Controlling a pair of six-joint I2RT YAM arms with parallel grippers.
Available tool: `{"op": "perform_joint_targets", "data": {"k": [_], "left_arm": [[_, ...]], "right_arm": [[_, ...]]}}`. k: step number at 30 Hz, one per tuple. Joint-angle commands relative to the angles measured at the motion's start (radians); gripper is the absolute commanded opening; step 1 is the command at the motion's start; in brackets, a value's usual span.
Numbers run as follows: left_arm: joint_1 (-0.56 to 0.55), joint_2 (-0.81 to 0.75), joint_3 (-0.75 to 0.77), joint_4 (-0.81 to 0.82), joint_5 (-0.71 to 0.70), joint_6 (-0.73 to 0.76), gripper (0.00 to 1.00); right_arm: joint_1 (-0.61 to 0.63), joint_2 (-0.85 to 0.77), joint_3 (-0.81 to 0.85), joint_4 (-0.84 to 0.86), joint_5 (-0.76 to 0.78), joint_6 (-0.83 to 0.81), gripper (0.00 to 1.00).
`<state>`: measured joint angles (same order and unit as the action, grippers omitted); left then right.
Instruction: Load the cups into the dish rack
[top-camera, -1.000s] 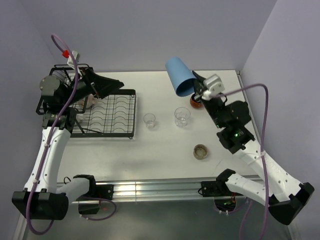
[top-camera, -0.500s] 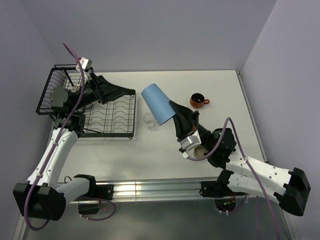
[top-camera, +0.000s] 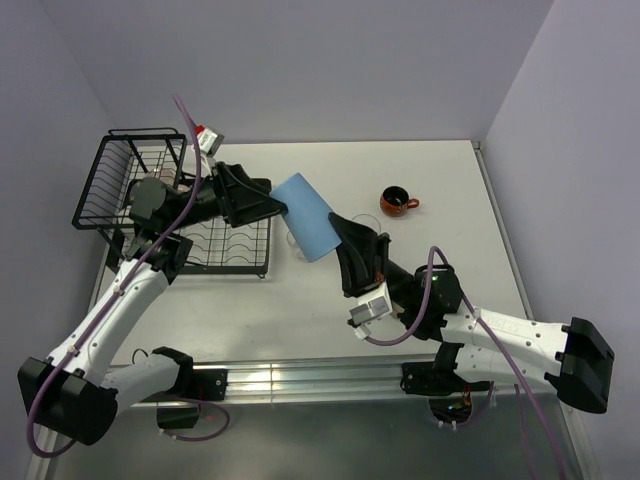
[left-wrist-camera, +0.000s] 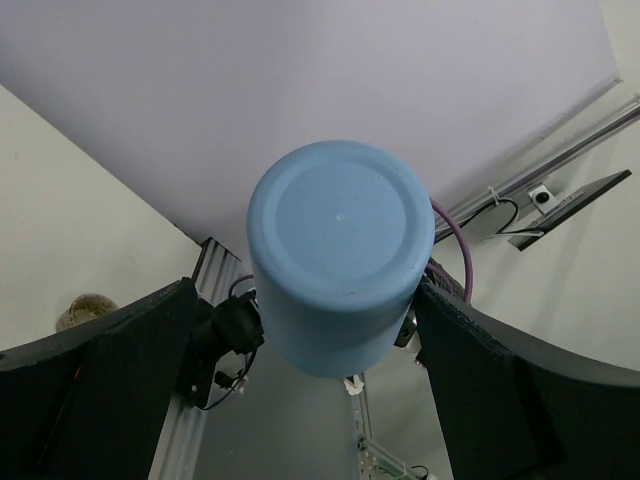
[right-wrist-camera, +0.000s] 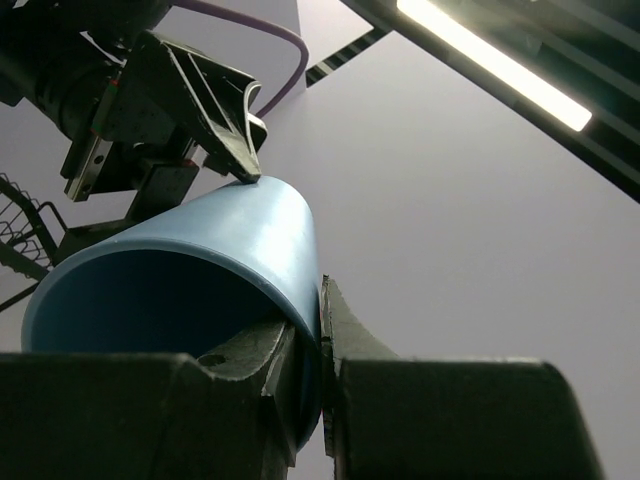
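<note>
The blue tumbler (top-camera: 308, 222) hangs tilted in the air beside the dish rack (top-camera: 128, 188), its base toward the rack. My right gripper (top-camera: 345, 245) is shut on its rim (right-wrist-camera: 322, 340), one finger inside and one outside. My left gripper (top-camera: 282, 206) is open, its black fingers (left-wrist-camera: 120, 370) standing either side of the tumbler's round base (left-wrist-camera: 340, 240). One fingertip (right-wrist-camera: 243, 172) reaches the tumbler's wall. A dark brown-orange cup (top-camera: 397, 201) sits on the table at the back right. A low brownish cup (left-wrist-camera: 85, 310) shows in the left wrist view.
The black wire rack's flat slotted tray (top-camera: 235, 245) lies just below the left gripper, its taller basket further left. A clear glass (top-camera: 296, 245) peeks out under the tumbler. The right arm (top-camera: 470, 325) lies across the table's middle. The wall is close on the right.
The right arm has swung the blue tumbler from the back right across to the rack's edge. The left gripper has come toward the right and now brackets the tumbler's base.
</note>
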<state>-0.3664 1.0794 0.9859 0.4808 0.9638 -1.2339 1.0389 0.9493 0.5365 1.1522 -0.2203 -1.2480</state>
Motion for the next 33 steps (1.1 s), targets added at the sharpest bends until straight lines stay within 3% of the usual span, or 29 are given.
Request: {"op": "perform_joint_targets", "data": {"k": [1,5,16,23,25,26,27,29,31,32,33], "left_arm": [[-0.022,-0.025,0.016,0.041,-0.049,0.014,0.99],[-0.023,-0.035,-0.015,0.123,-0.068,-0.059,0.99],[-0.042,-0.013,0.026,0.124,-0.108,-0.11,0.93],[-0.057,-0.009,0.034,0.107,-0.122,-0.098,0.63],[-0.055,-0.01,0.033,0.105,-0.125,-0.095,0.47],[-0.055,-0.007,0.033,0.105,-0.125,-0.092,0.4],[-0.057,-0.003,0.034,0.104,-0.125,-0.078,0.22],[-0.052,0.005,0.059,0.073,-0.125,-0.043,0.07],[-0.048,0.008,0.115,-0.055,-0.152,0.071,0.0],[-0.043,0.01,0.138,-0.111,-0.171,0.121,0.0],[-0.037,0.014,0.16,-0.157,-0.189,0.22,0.0]], "right_arm": [[0.024,0.006,-0.003,0.103,-0.004,-0.025,0.0],[0.03,0.014,-0.001,0.113,0.012,-0.025,0.0],[0.049,0.051,0.008,0.133,0.022,-0.047,0.0],[0.059,0.062,0.025,0.129,0.044,-0.036,0.0],[0.061,0.063,0.022,0.126,0.041,-0.039,0.0],[0.062,0.062,0.022,0.121,0.044,-0.041,0.02],[0.062,0.059,0.019,0.112,0.045,-0.041,0.17],[0.062,0.054,0.017,0.101,0.053,-0.037,0.23],[0.062,0.048,0.017,0.073,0.07,-0.036,0.44],[0.061,0.039,0.014,0.064,0.076,-0.036,0.51],[0.058,0.034,0.005,0.054,0.09,-0.039,0.63]]}}
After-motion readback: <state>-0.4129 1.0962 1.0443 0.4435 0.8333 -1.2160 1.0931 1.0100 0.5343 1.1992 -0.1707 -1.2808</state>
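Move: The blue cup's middle is about 7 cm to the left hand's right and 3 cm back, at nearly its height, with the base just off the open fingers. For the right hand, which pinches the rim, it is some 6 cm left, 2 cm ahead and 3 cm up. The dish rack stands about 20 cm ahead, 21 cm left and 36 cm below the left hand; the small glass is 18 cm ahead, 5 cm right and 38 cm down. The left fingers close around the base end of the blue cup and take hold, after that hand has risen about 2 cm; it edges 1 cm forward at the end. The right hand eases roughly 1.5 cm left and slightly down, feeding the cup in, then opens about halfway, its outer finger leaving the wall while the other stays inside the mouth. ##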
